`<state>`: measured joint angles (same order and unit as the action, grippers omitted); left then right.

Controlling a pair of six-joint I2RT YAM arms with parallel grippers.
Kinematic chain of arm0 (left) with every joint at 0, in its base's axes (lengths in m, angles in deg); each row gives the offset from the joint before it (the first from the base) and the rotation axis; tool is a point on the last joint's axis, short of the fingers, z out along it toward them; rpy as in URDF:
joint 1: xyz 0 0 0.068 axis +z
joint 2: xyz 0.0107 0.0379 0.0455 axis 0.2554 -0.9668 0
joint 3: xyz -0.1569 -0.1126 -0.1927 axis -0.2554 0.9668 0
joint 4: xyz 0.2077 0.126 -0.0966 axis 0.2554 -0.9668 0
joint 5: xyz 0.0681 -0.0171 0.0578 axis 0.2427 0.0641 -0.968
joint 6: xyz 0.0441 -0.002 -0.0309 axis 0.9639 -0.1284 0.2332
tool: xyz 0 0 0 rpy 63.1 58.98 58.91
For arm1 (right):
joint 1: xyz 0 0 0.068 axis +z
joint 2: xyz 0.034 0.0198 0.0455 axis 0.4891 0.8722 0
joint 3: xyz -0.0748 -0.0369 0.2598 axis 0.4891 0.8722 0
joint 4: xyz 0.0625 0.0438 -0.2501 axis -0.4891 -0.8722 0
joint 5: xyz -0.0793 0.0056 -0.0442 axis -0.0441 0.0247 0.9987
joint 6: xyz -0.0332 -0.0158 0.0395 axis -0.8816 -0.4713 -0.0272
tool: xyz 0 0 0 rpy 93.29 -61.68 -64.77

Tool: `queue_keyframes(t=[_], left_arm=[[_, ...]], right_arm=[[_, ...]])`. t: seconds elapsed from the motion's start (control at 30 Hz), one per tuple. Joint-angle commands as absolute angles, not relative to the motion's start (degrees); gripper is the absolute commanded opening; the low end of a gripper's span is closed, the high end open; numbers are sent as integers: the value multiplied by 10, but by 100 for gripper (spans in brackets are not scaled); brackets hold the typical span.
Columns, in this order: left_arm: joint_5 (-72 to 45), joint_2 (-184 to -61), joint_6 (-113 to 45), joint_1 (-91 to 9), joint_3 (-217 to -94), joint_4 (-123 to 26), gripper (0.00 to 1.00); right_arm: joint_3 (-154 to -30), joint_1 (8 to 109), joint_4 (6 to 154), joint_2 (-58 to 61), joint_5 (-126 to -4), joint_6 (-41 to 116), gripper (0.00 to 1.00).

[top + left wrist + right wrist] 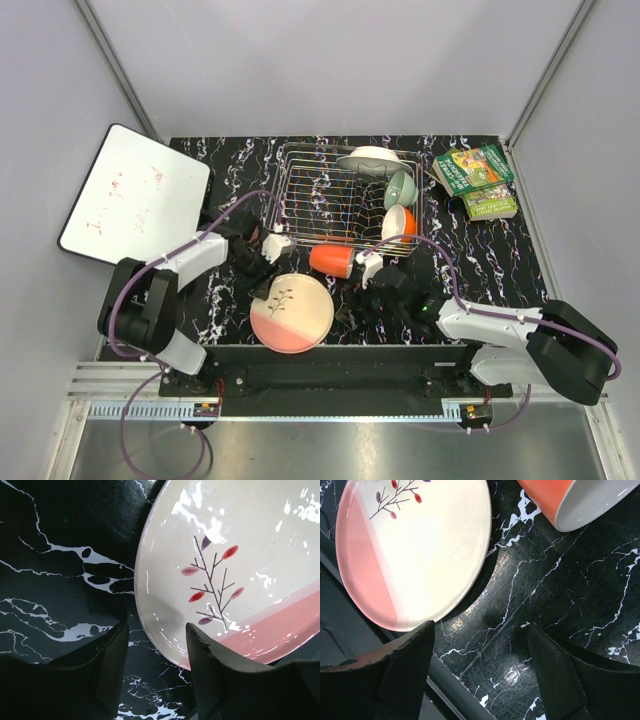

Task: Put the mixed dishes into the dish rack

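The dish rack (pixel 320 200) stands at the back middle of the table. Of the mixed dishes, it holds a white plate (pixel 370 158), a pale green bowl (pixel 400 187) and an orange-and-white bowl (pixel 398 224) along its right side. An orange mug (pixel 331 260) (pixel 575 500) lies on its side just in front of the rack. The pink plate with the sprig (pixel 291 312) (pixel 235 555) (pixel 415 545) lies flat near the front edge. My left gripper (pixel 262 283) (pixel 157 645) is open at the plate's left rim, which reaches into the gap. My right gripper (pixel 362 300) (pixel 480 655) is open over bare table right of the plate.
A whiteboard (pixel 135 193) lies at the back left, partly off the table. Two green-covered books (pixel 475 180) sit at the back right. The table's front edge (pixel 445 680) runs just below the pink plate.
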<state>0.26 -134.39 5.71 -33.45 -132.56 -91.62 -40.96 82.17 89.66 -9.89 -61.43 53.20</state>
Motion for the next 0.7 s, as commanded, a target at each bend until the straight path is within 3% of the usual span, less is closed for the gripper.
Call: queue_keyframes(t=[0.0, 0.17, 0.23, 0.27, 0.4, 0.67], left_arm=[[9, -1362, 52, -342, -1340, -898, 53], [8, -1381, 46, -353, -1340, -890, 52], [6, -1384, 48, -354, -1339, -890, 47], [4, -1384, 50, -354, -1338, -890, 35], [6, -1384, 52, -355, -1338, -892, 6], [10, -1387, 50, -355, -1347, -894, 0]], right_arm=[[-429, 827, 921, -104, -614, 523, 82], [-429, 827, 919, -106, -614, 522, 82], [-429, 828, 919, -108, -613, 522, 82], [-428, 827, 919, -106, -613, 522, 82], [-430, 827, 920, -104, -612, 523, 82], [-427, 828, 928, -96, -615, 517, 82]])
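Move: The plate lies flat beside the left hand, whose half-open fingers straddle its outer left rim; its middle is about 6 cm to the right, 4 cm back and 1 cm below. The orange mug lies on its side roughly 14 cm right and 6 cm ahead of that hand, and the dish rack's middle about 17 cm right and 20 cm ahead. From the right hand, the plate's middle is some 11 cm left, 1 cm back and 3 cm lower. At the plate's outer left rim, the left hand first sinks about 1 cm with its fingers still half open, then eases some 1.5 cm to the right and nearly 1 cm forward as they close almost shut, one finger from inside the plate and one from outside, seeming to pinch the rim. The wrist keeps its attitude. ##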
